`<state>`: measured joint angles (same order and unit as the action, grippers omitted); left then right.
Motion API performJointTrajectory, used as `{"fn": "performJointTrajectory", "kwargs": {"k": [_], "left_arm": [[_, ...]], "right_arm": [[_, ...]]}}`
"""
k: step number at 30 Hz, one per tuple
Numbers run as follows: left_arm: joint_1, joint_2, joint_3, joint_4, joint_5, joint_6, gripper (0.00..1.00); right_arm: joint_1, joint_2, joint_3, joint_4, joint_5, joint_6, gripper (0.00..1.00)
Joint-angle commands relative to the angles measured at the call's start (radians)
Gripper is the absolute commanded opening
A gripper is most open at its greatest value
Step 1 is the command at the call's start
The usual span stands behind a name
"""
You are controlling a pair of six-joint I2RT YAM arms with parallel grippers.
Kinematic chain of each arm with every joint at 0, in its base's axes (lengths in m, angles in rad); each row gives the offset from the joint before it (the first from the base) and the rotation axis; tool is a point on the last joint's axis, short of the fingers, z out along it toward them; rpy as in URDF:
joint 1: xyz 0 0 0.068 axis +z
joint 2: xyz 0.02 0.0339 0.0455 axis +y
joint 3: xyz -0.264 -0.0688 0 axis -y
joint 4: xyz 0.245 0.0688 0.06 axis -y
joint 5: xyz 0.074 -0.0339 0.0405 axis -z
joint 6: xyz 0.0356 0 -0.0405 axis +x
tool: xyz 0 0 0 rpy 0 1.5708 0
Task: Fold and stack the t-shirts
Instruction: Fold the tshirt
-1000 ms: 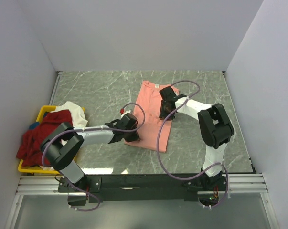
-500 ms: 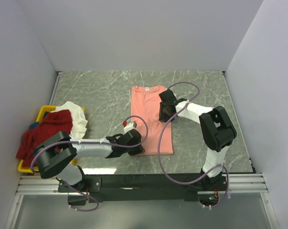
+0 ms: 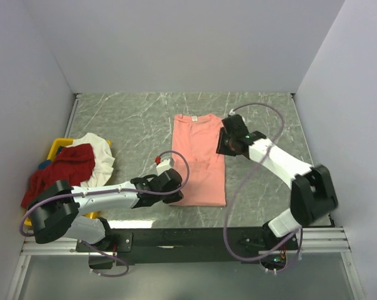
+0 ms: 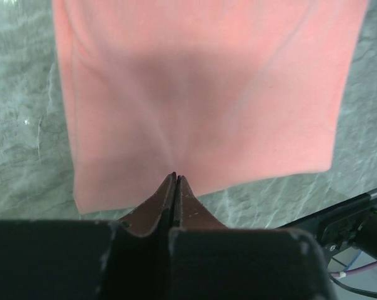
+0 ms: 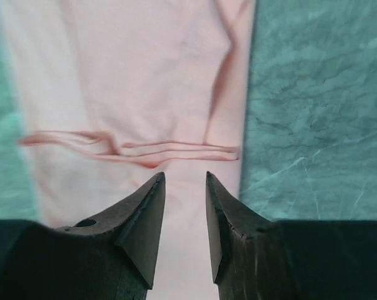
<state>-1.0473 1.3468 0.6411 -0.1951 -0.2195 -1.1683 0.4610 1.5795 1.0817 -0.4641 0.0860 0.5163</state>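
A salmon-pink t-shirt [image 3: 199, 156] lies flat in the middle of the table, collar toward the far side. My left gripper [image 3: 177, 189] is at its near left hem. In the left wrist view the gripper [image 4: 175, 175] is shut, with its tips on the hem of the pink shirt [image 4: 201, 94] and faint creases running to them. My right gripper [image 3: 226, 142] hovers at the shirt's right edge. It stands open [image 5: 185, 174] over the pink shirt [image 5: 132, 81], just short of a cross fold. A dark red t-shirt [image 3: 57, 172] and a white t-shirt [image 3: 99, 153] are heaped at the left.
The yellow bin [image 3: 55, 145] under the heap stands against the left wall. White walls close in the grey marble table [image 3: 125, 125] on three sides. The black rail [image 3: 194, 236] with both arm bases runs along the near edge.
The pink shirt went from a slanted strip to a straight one. My left gripper drew back toward the near edge with the hem. The right gripper shifted to the shirt's right edge.
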Motion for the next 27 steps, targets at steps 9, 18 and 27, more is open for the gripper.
{"fn": "performJointTrajectory", "kwargs": {"k": [9, 18, 27], "left_arm": [[0.012, -0.037, -0.014, -0.014, -0.049, -0.013, 0.02], [0.015, -0.060, -0.124, 0.034, -0.035, -0.059, 0.01], [0.015, -0.142, -0.172, 0.005, -0.024, -0.070, 0.01]], "right_arm": [[0.269, -0.343, -0.364, 0.108, -0.034, 0.191, 0.39], [0.318, -0.453, -0.612, 0.148, -0.003, 0.283, 0.39], [0.320, -0.515, -0.674, 0.113, 0.005, 0.303, 0.39]]}}
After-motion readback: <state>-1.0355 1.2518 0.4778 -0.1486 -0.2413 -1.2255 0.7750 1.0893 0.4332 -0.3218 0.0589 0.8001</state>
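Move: The left gripper, shut, hovers roughly 3 cm over the t-shirt's hem; the lower-left corner lies about 4 cm to its left and 2 cm back, the near table edge some 10 cm straight back. From the right gripper, half open, the lower-right corner lies about 19 cm back, level sideways and 7 cm down; the loose fold across the shirt runs 3 cm back and 7 cm left, and the lower-left corner is 19 cm back, 18 cm left. Swing the right gripper up about 4 cm off the shirt's fold, then back towards you some 18 cm and down, fingers kept half open, to set the tips on the cloth just inside the lower-right corner. Meanwhile bring the shut left gripper about 3 cm left and down to rest its tips on the hem by the lower-left corner. ##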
